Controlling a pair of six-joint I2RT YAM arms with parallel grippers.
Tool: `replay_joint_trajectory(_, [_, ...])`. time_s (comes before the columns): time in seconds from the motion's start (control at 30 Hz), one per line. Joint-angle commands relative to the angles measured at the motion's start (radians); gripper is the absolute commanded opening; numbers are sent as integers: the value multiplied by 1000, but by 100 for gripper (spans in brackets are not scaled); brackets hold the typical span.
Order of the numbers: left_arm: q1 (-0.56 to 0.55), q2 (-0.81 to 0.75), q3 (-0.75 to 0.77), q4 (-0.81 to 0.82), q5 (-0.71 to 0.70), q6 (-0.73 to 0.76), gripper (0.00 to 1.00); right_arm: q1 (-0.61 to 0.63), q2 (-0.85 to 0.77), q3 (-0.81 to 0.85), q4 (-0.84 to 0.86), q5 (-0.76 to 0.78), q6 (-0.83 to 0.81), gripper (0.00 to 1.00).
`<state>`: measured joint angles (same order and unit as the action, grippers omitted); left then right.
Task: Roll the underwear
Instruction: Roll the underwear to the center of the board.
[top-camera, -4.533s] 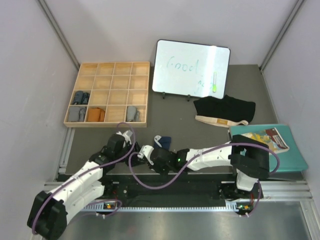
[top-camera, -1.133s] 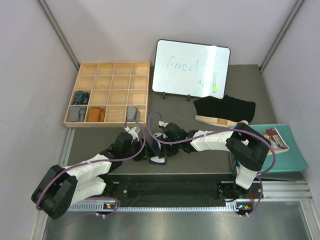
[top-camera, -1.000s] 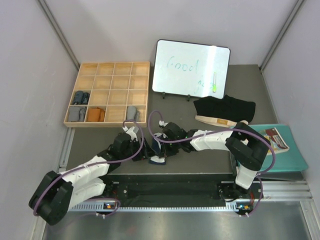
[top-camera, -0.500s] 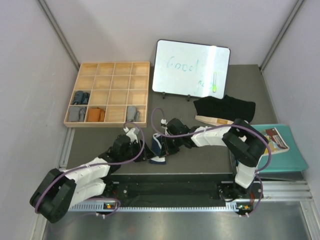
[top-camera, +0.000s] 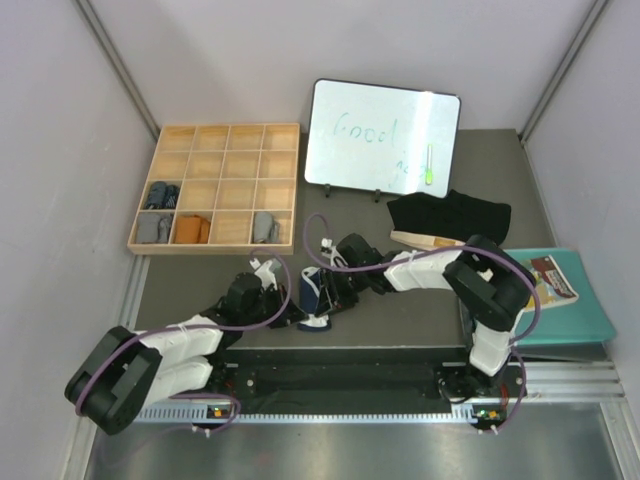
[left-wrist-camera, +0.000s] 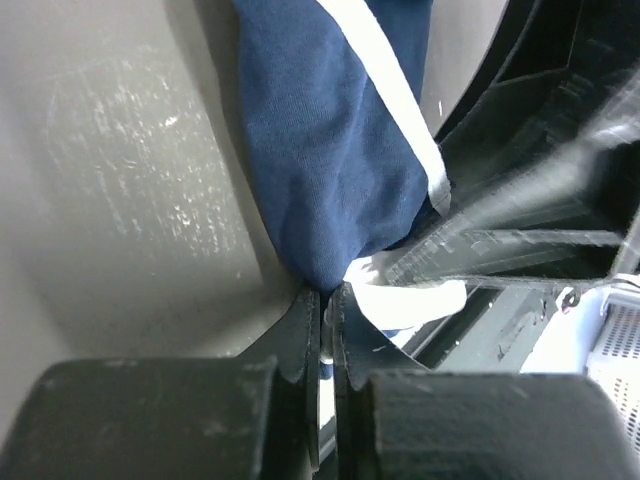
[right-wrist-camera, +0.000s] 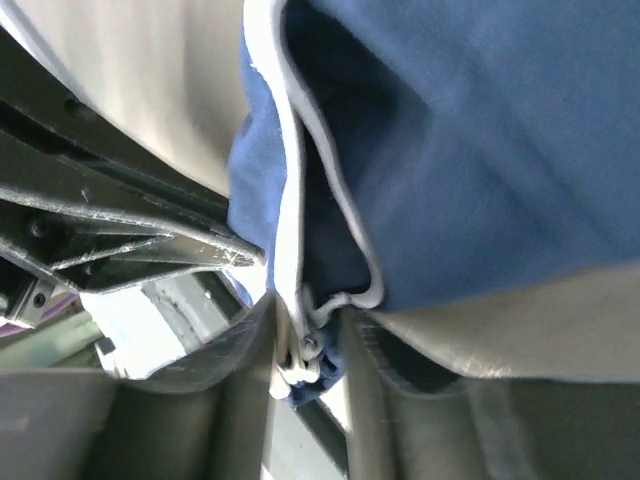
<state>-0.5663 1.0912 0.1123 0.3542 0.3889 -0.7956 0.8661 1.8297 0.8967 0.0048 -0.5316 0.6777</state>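
The navy underwear (top-camera: 311, 292), with white trim, stands bunched on the mat between the two grippers. My left gripper (top-camera: 293, 308) comes at it from the left. In the left wrist view this gripper (left-wrist-camera: 323, 300) is shut on the lower tip of the navy underwear (left-wrist-camera: 330, 150). My right gripper (top-camera: 327, 287) reaches in from the right. Its jaws (right-wrist-camera: 305, 350) stand apart, with the white trim and a fold of the navy underwear (right-wrist-camera: 470, 130) loose between them. The black underwear (top-camera: 450, 214), with a beige waistband, lies flat at the back right. A grey roll (top-camera: 264, 228) sits in the tray.
A wooden compartment tray (top-camera: 215, 132) at the back left holds several rolled cloths in its near rows. A whiteboard (top-camera: 382, 137) leans at the back centre. A teal book (top-camera: 560, 290) lies at the right edge. Grey walls close in both sides.
My left gripper has closed on the navy underwear's lower tip. The right gripper's jaws, clamped a moment ago, have parted. The underwear now stands a little more upright.
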Motion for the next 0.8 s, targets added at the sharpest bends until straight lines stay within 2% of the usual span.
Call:
replay_joint_trajectory(0.0, [-1, 3, 72, -136, 12, 13, 0, -4, -68, -65, -184, 126, -70, 45])
replay_joint_trajectory(0.13, [3, 18, 160, -329, 14, 35, 0, -7, -278, -114, -212, 194, -81, 57])
replay_joint_trajectory(0.27, [20, 59, 213, -420, 82, 24, 0, 17, -469, -212, -80, 269, -115, 63])
replay_joint_trajectory(0.3, [26, 74, 222, -432, 99, 24, 0, 39, -496, -219, -84, 313, -157, 63])
replay_joint_trajectory(0.33, [28, 81, 240, -454, 110, 29, 0, 122, -519, -206, -95, 368, -188, 64])
replay_joint_trajectory(0.37, [29, 87, 251, -486, 128, 33, 0, 170, -549, -193, -109, 490, -219, 64])
replay_joint_trajectory(0.47, [37, 116, 296, -556, 159, 67, 0, 357, -532, -130, -137, 704, -326, 65])
replay_joint_trajectory(0.57, [54, 150, 323, -580, 203, 93, 0, 489, -463, -84, -115, 842, -411, 65])
replay_joint_trajectory(0.77, [78, 222, 366, -641, 249, 153, 0, 645, -353, -36, -42, 1025, -547, 63])
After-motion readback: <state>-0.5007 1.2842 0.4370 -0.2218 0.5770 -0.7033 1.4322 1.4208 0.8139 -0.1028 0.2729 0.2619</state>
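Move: The folded underwear lies between the hands as a narrow navy strip running forward and back. Its middle is about 3 cm ahead and 4 cm left of the right hand, and 4 cm ahead and 3 cm right of the left hand, about 1 cm below both. Its white near end sits some 2 cm back and 4 cm left of the right hand. The grey roll in the wooden tray is around 22 cm ahead and 9 cm left of the left hand. The right fingers come free of the underwear's near part and open to about two thirds, going up and some 6 cm right. The hand then swings left and back around to the near side, ending about 7 cm back and 7 cm higher, fingers turned some 50 degrees to point more forward. The left fingers keep their shut pinch on the cloth's left edge, easing about 2 cm back and tipping steeper down. ##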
